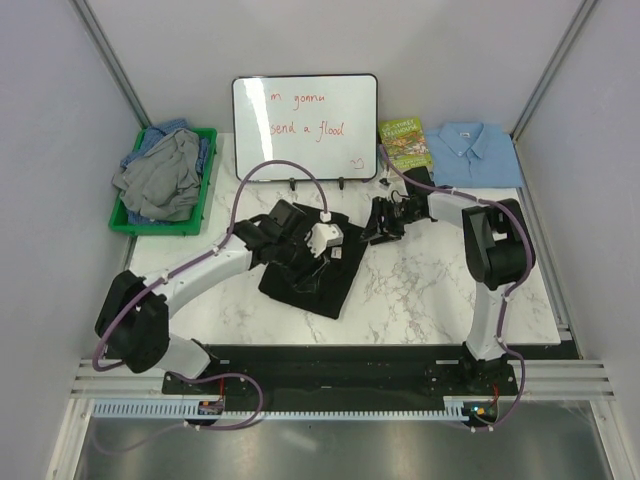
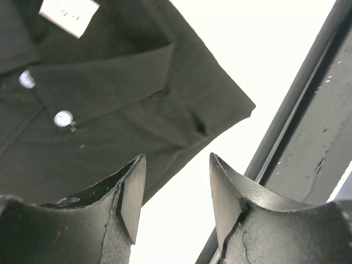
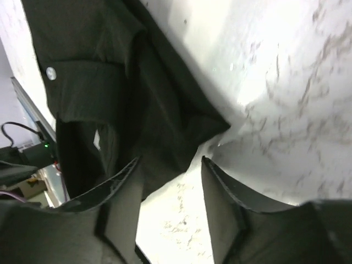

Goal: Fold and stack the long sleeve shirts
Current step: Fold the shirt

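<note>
A plain black long sleeve shirt (image 1: 312, 272) lies folded on the middle of the marble table (image 1: 420, 290). In the left wrist view its collar, two pale buttons and white tag (image 2: 69, 14) show. My left gripper (image 1: 324, 246) hovers over the shirt's upper part, open (image 2: 176, 190), with the shirt's edge and bright table between its fingers. My right gripper (image 1: 379, 228) is at the shirt's right edge, open (image 3: 168, 190), its left finger (image 3: 118, 209) beside a dark fabric corner (image 3: 209, 124). A folded light blue collared shirt (image 1: 478, 152) lies at the back right.
A green bin (image 1: 205, 190) at the back left holds crumpled grey and blue shirts (image 1: 160, 178). A whiteboard (image 1: 305, 125) stands at the back centre, with a green-covered book (image 1: 405, 142) to its right. Grey walls close in both sides.
</note>
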`<state>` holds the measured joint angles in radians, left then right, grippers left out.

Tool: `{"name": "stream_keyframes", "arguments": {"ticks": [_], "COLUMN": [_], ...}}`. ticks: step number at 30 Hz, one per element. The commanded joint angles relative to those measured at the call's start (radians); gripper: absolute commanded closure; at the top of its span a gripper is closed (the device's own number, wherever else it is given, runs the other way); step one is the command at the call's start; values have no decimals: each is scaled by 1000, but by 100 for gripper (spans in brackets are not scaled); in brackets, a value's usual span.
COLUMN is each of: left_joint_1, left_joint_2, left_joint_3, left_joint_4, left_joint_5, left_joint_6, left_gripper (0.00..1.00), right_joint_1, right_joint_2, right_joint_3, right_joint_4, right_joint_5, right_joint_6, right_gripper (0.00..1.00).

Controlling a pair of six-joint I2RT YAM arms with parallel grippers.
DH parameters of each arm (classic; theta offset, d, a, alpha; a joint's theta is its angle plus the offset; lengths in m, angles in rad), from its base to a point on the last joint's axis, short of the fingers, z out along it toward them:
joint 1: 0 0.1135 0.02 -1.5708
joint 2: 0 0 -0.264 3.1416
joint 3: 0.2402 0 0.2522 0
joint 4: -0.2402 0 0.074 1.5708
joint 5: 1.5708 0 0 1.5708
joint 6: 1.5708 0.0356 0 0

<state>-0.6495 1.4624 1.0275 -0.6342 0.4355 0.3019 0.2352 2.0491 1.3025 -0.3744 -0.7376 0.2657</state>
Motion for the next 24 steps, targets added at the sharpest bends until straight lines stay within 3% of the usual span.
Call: {"name": "stream_keyframes", "arguments": {"ticks": [1, 4, 11, 15, 18, 21, 22, 24], "left_joint_1": [-123, -176, -185, -190, -196, -205, -206, -210], "left_joint_2": [-25, -5, 96, 137, 145, 130, 124, 99], "left_joint_3": [-20, -32, 35, 49, 46, 42, 37, 23], "left_joint_4": [30, 51, 62, 59, 54, 33, 30, 5], "left_joint_5": [-70, -147, -260, -278, -250, -213, -202, -179], "left_joint_6": [-66, -89, -103, -86, -72, -57, -50, -35], "left_gripper": [43, 43, 44, 51, 62, 83, 95, 98], "right_joint_1": [-8, 3, 13, 18, 18, 16, 16, 18], "right_joint_2": [-109, -112, -50, -26, -6, 5, 8, 8], "right_joint_3": [-52, -100, -112, -112, -112, -118, -121, -132], "right_joint_4": [-63, -34, 95, 152, 179, 209, 215, 233], "right_joint_5": [-45, -63, -82, -74, -66, -49, -40, -16], "right_joint_6": [1, 46, 159, 197, 219, 240, 250, 279], "right_gripper": [44, 43, 45, 49, 58, 82, 96, 100]}}
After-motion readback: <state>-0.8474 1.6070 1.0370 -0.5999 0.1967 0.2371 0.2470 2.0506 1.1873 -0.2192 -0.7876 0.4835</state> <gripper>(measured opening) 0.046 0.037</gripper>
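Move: The shirt's near edge, where the left fingers will shut, lies about 2 cm back, 2 cm right and 6 cm below the left hand. The shirt's near corner is some 5 cm right and 3 cm back; the white tag sits 5 cm right and 10 cm ahead. The right hand's spot, the shirt's right edge by its far right corner, is 2 cm back, 1 cm left and 2 cm below it; from that hand the tag is 7 cm left and 3 cm back, the books 18 cm ahead and 7 cm right. The folded shirt gets gripped at two places on its rim. The left hand slides back and right, then sinks about 5 cm onto the near edge, its fingers steepening some 10 degrees, and shuts there; meanwhile the right hand backs off and up about 3 cm from the far right corner, eases left and down again and pinches the right edge just behind that corner. ##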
